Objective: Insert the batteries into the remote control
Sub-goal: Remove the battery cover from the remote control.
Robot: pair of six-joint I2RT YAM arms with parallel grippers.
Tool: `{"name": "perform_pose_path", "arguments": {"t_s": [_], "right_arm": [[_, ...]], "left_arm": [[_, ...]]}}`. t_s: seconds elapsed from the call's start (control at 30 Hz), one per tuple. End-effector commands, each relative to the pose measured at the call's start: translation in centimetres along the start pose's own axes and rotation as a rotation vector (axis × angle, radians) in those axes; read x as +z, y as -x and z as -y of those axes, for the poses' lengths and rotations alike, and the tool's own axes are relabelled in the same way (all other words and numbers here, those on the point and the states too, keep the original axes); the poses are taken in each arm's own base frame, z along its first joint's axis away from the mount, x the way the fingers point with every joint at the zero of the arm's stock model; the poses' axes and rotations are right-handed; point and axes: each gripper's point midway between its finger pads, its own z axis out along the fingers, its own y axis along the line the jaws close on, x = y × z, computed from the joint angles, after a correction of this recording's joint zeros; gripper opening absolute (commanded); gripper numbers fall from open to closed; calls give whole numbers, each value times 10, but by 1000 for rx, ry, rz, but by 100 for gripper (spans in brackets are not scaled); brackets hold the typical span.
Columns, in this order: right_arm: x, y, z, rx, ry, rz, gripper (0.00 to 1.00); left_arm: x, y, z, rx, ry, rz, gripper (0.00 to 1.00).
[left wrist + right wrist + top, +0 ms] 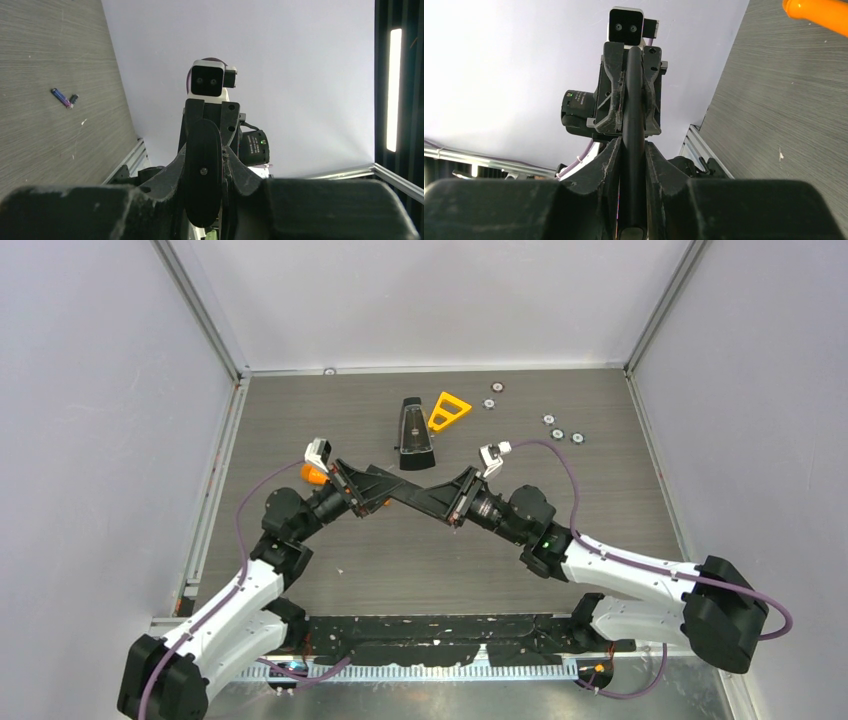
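Observation:
The remote control is a slim black bar held in the air between both grippers, above the middle of the table. My left gripper is shut on one end of it; in the left wrist view the remote stands on edge between the fingers of that gripper. My right gripper is shut on the other end, its fingers pressed on both sides of the bar. One purple-blue battery lies on the table, with a short dark piece beside it.
A tapered black case and a yellow triangle lie behind the grippers. Small silver discs are scattered at the back right. An orange object sits by the left wrist. Walls enclose the table.

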Motion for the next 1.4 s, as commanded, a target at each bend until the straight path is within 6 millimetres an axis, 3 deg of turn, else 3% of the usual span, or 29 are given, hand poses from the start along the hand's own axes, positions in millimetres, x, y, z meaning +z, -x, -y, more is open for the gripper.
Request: {"name": "perform_pose_path", "arguments": {"t_s": [0.0,0.13,0.2,0.7,0.87,1.2,1.37], "right_arm": [[-8,5,-7,-19,33,28,23],[-7,5,-10,-21,40,29,9],[-8,5,-10,-20,44,28,6],[-14,8,-20,-17,102,50,5],[-14,8,-13,-21,52,49,6],[-8,11,-10,-62,-33,15,55],[-14,19,-13,-99,-47,3,67]], "left_arm": [[-9,27,47,53,-157,145,0],[-10,28,46,45,-154,158,0],[-11,29,44,36,-156,168,0],[-23,46,43,-32,-197,291,0],[-23,46,39,-25,-173,294,0],[-11,35,44,75,-109,196,0],[-4,28,30,102,-40,134,0]]}}
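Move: My hands hold the remote control between them on edge, nearly 30 cm above the table. Its battery cover end is between my right fingers, about 11 cm to the right of my left hand and 3 cm nearer me; the remote's middle is some 6 cm right of the left hand and 1 cm back. From my left hand, the orange tube lies about 10 cm left and 9 cm ahead, and the black wedge-shaped stand about 7 cm right and 23 cm ahead, both on the table. My right fingers keep their pinch on the battery end while I ease both hands back together about 1 cm, straining one against the other through the remote. Then the right hand opens wide and slips off, drawing to the right and slightly forward; my left hand, still gripping the front end, swings forward and up about 3 cm, a little left, turning some 10 degrees counter-clockwise. ##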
